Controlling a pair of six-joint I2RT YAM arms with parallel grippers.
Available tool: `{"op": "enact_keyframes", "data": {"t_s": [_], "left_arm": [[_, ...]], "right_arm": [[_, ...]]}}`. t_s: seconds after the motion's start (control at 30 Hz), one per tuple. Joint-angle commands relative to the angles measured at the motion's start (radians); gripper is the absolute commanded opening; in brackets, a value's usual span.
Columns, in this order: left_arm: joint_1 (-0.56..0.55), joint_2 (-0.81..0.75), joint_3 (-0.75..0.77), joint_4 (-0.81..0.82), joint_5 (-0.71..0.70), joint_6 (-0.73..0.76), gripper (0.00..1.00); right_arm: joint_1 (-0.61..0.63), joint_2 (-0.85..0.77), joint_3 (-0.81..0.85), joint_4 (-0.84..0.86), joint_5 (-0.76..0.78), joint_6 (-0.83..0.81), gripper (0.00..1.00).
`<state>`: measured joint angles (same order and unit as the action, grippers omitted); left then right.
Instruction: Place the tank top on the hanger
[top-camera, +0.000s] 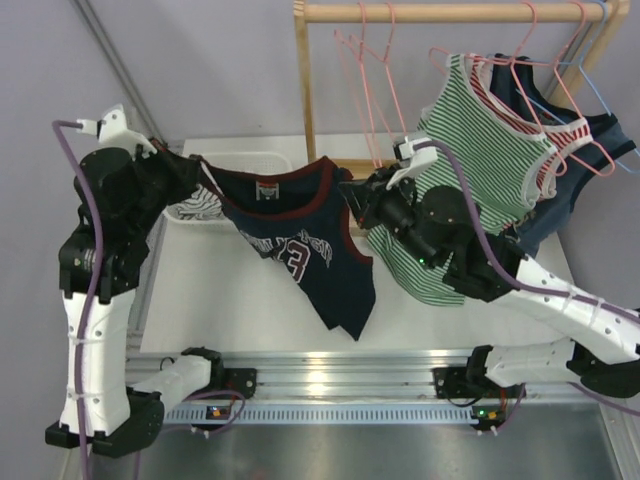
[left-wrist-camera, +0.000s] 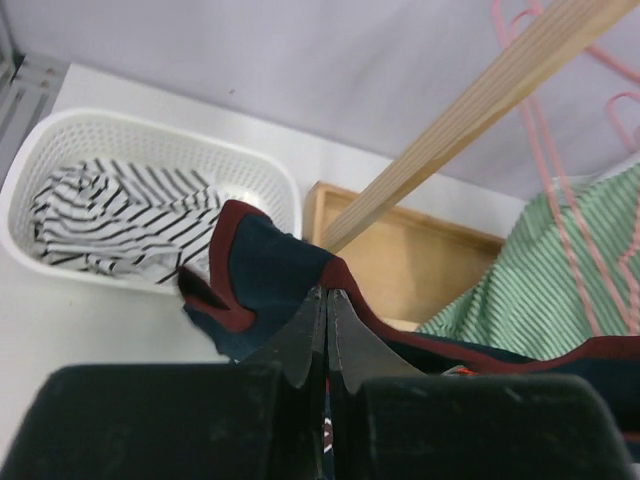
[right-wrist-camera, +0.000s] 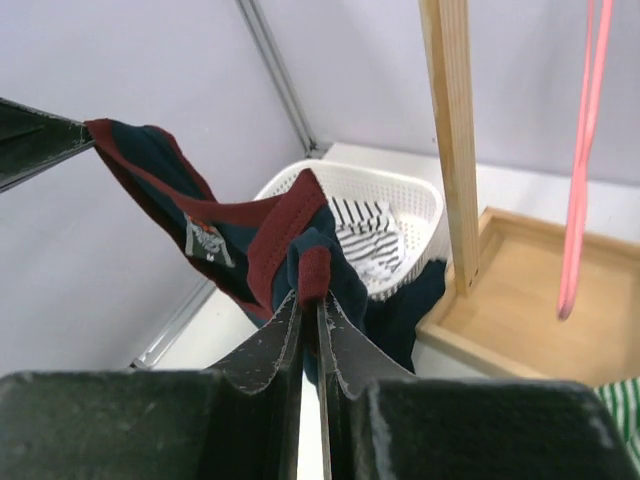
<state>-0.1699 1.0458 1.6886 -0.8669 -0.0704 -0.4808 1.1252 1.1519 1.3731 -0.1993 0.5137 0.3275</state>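
The navy tank top (top-camera: 300, 250) with maroon trim and a white 23 hangs spread in the air between my two grippers, above the table. My left gripper (top-camera: 205, 172) is shut on its left shoulder strap, seen in the left wrist view (left-wrist-camera: 327, 292) with cloth (left-wrist-camera: 265, 270) bunched at the tips. My right gripper (top-camera: 352, 197) is shut on the right strap, maroon trim pinched between the tips (right-wrist-camera: 310, 298), the top (right-wrist-camera: 225, 230) stretching left. Empty pink hangers (top-camera: 375, 80) hang on the rail just behind the right gripper; one shows in the right wrist view (right-wrist-camera: 580, 170).
A white basket (top-camera: 250, 160) with striped cloth stands behind the top. The wooden rack post (top-camera: 305, 90) and rail (top-camera: 450, 12) rise from a wooden base tray (left-wrist-camera: 420, 260). A green striped tank top (top-camera: 480, 160), a plain navy top (top-camera: 575, 170) and a light blue hanger (top-camera: 603, 95) hang at the right.
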Motion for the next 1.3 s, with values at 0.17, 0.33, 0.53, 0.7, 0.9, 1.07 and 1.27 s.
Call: {"op": "enact_keyframes", "data": {"t_s": [0.17, 0.33, 0.53, 0.7, 0.9, 1.07, 1.27], "left_arm": [[-0.006, 0.026, 0.114, 0.02, 0.19, -0.048, 0.0], [-0.006, -0.044, -0.067, 0.032, 0.199, -0.05, 0.0], [-0.01, -0.197, -0.507, 0.136, 0.297, -0.148, 0.0], [-0.121, -0.244, -0.827, 0.285, 0.267, -0.264, 0.0], [-0.488, -0.11, -0.97, 0.454, 0.012, -0.418, 0.0], [-0.534, 0.009, -0.997, 0.523, -0.038, -0.426, 0.0], [-0.534, 0.149, -0.876, 0.497, -0.112, -0.386, 0.0]], "right_arm": [[0.025, -0.036, 0.213, -0.164, -0.018, -0.174, 0.08], [0.025, -0.115, 0.008, -0.149, -0.011, -0.082, 0.07], [0.024, -0.256, -0.371, -0.075, 0.014, 0.106, 0.08], [-0.013, -0.323, -0.636, 0.03, 0.003, 0.197, 0.08], [-0.087, -0.267, -0.813, 0.135, -0.09, 0.289, 0.08], [-0.172, -0.27, -0.891, 0.087, -0.098, 0.358, 0.08], [-0.311, -0.353, -0.948, 0.055, -0.175, 0.338, 0.09]]}}
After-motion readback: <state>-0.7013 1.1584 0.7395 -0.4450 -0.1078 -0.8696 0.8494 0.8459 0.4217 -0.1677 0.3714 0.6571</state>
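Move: Both hands still hold the navy tank top high up, and the bare table patch for it lies about 35 cm below them. From the left gripper its patch is roughly 5 cm back and 15 cm to the right, and the white basket stands some 21 cm ahead and 6 cm left. From the right gripper its patch is about 12 cm to the right, the rack's wooden tray is about 25 cm straight ahead, and the green striped top's hem about 4 cm ahead and 21 cm right. Keep both grippers shut on the navy tank top's shoulder parts, lift them briefly about 5 cm, then swing both quickly down, nearly 40 cm, to the bare table in front of the tray. On the way carry both to the right, drawing the left one somewhat back, and tip both sets of fingers downward by 30 to 40 degrees. ##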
